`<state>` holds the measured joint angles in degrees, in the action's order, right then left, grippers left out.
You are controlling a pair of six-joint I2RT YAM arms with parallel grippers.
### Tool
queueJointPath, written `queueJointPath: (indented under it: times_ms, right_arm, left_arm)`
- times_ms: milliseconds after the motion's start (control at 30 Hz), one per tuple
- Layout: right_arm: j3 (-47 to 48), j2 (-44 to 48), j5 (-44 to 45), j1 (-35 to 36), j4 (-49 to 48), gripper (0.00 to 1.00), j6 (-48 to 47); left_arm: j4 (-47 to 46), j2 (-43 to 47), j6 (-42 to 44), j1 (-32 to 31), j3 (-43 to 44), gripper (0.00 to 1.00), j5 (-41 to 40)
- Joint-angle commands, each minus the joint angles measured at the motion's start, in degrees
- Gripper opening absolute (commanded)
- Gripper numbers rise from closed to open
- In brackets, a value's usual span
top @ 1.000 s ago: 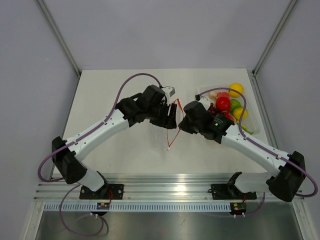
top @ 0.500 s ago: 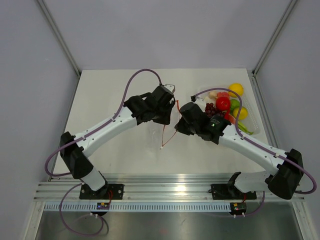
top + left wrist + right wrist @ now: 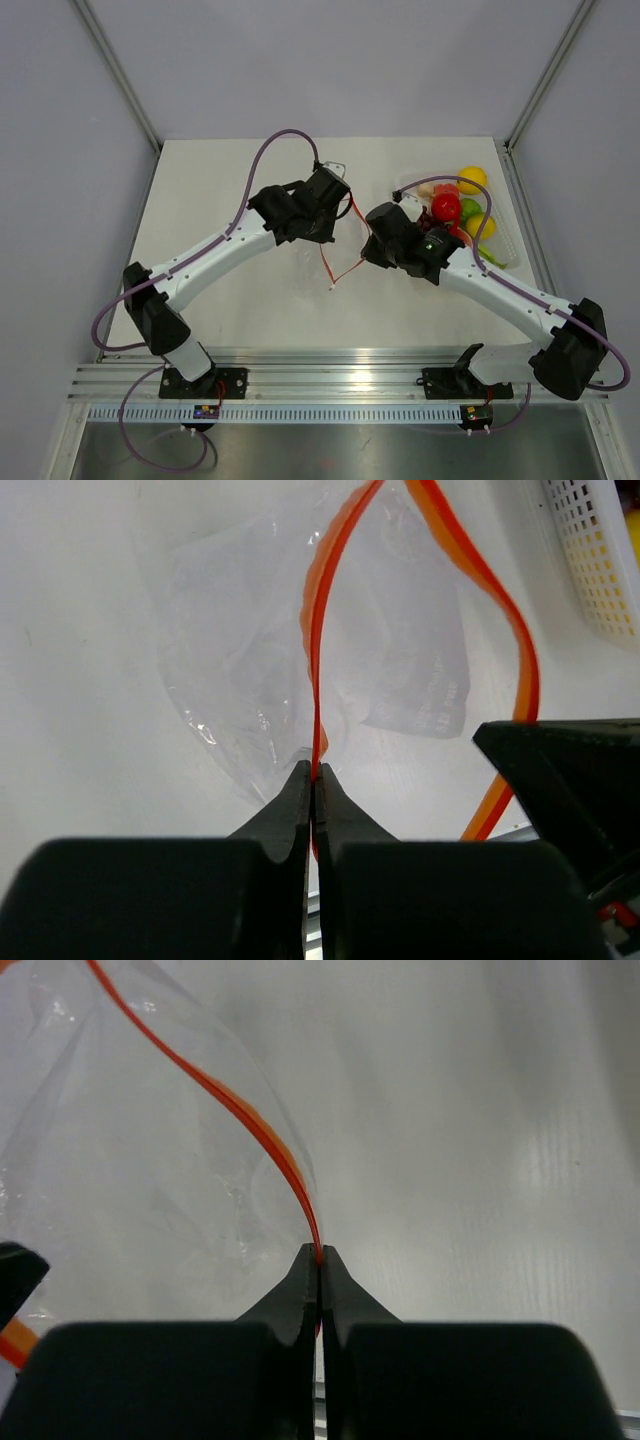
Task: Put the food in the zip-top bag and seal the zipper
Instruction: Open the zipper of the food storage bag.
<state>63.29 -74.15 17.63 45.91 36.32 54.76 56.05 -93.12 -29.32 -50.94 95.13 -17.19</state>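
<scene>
The zip-top bag (image 3: 270,650) is clear and floppy and hangs between both grippers above the table. Its zipper (image 3: 318,670) is a red-orange strip, and the mouth gapes into two strands. My left gripper (image 3: 314,776) is shut on one strand. My right gripper (image 3: 319,1254) is shut on the other strand (image 3: 250,1120). In the top view the left gripper (image 3: 340,222) and right gripper (image 3: 370,245) sit close together, with the zipper (image 3: 345,272) drooping below them. The food (image 3: 446,207) lies to the right: a red fruit, yellow lemons (image 3: 472,178), green pieces and grapes.
The food sits in a white perforated tray (image 3: 508,250) at the table's right edge, just behind the right arm; its corner (image 3: 600,570) shows in the left wrist view. Purple cables (image 3: 262,165) loop over both arms. Bare tabletop lies to the left and in front.
The left gripper has gone from open to shut on the zipper strip. The hanging strip has shifted slightly. The right gripper has stayed shut on its strand.
</scene>
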Motion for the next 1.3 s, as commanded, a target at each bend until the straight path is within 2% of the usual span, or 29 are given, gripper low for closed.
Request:
queueJointPath:
  times_ms: [0,133,200,233,267,300,367,600,700,767,833,867,967,1267]
  right_arm:
    - [-1.4,1.5,3.0,-2.1,0.7,0.01,-1.6]
    - [0.5,1.1,1.5,-3.0,1.5,0.08,-5.0]
    - [2.0,0.4,0.8,-3.8,2.7,0.2,-8.0]
    - [3.6,0.4,0.0,-4.2,3.8,0.29,-9.1]
    - [4.3,0.5,-0.8,-4.8,4.2,0.47,-11.6]
    - [4.9,0.6,-1.4,-5.0,4.6,0.54,-12.7]
    - [6.9,1.4,-2.3,-5.3,6.4,0.61,-15.9]
    - [7.9,10.2,2.8,-7.9,10.6,0.62,-20.1]
    - [7.7,11.0,1.9,-14.9,11.4,0.64,-22.5]
    - [7.3,10.6,-1.1,-22.5,10.4,0.73,-24.3]
    - [7.4,8.2,-5.3,-27.7,8.6,0.78,-26.5]
    - [7.5,6.1,-6.5,-31.8,7.9,0.85,-27.4]
    - [8.3,1.0,-10.7,-38.8,5.0,0.91,-28.6]
    - [14.2,-12.7,-12.2,-44.6,0.2,0.95,-31.1]
  left_arm:
    - [2.5,-2.1,1.8,0.1,4.1,0.0,-3.6]
    - [-1.0,-2.4,1.6,0.1,3.7,0.0,1.7]
    - [-2.0,-3.3,1.2,0.0,5.1,0.0,2.2]
    - [-2.0,-3.9,1.2,0.0,5.8,0.0,1.9]
    - [-1.9,-5.3,1.2,0.0,6.4,0.0,1.6]
    - [-1.7,-6.1,1.3,0.0,7.2,0.0,0.7]
    - [-0.3,-8.4,1.7,0.0,10.2,0.0,-0.4]
    - [2.2,-12.8,3.1,0.0,17.1,0.0,-2.8]
    - [2.0,-13.0,3.7,0.0,17.8,0.0,-2.1]
    - [2.3,-13.1,4.3,0.0,18.1,0.0,-2.1]
    - [2.5,-13.3,4.4,0.0,18.3,0.0,-2.5]
    - [2.5,-13.3,4.8,0.0,18.3,0.0,-2.6]
    - [2.5,-13.7,5.1,0.0,18.5,0.0,-2.3]
    - [3.8,-18.4,6.1,-0.1,22.7,0.0,-3.6]
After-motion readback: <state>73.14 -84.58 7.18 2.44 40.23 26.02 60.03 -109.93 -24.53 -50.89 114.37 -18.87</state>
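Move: From the right hand, which holds the right edge of the zip-top bag's zipper, the food crate's middle is about 12 cm ahead, 26 cm to the right and 15 cm lower. In the crate, the tomato lies about 16 cm ahead and 24 right, the grapes 11 ahead and 19 right, the yellow mango 4 ahead and 21 right, all some 13 cm below that hand. From the left hand, the crate is roughly 11 cm ahead, 36 right and 19 down. The right fingers let go of the zipper's right edge and open wide; that hand rises clear of the bag, sweeps right some 23 cm and forward about 11, then sinks over the food crate, turning about 15 degrees clockwise. The left hand keeps its pinch on the zipper's other side and carries the bag about 5 cm forward and 4 cm right, towards the crate. ##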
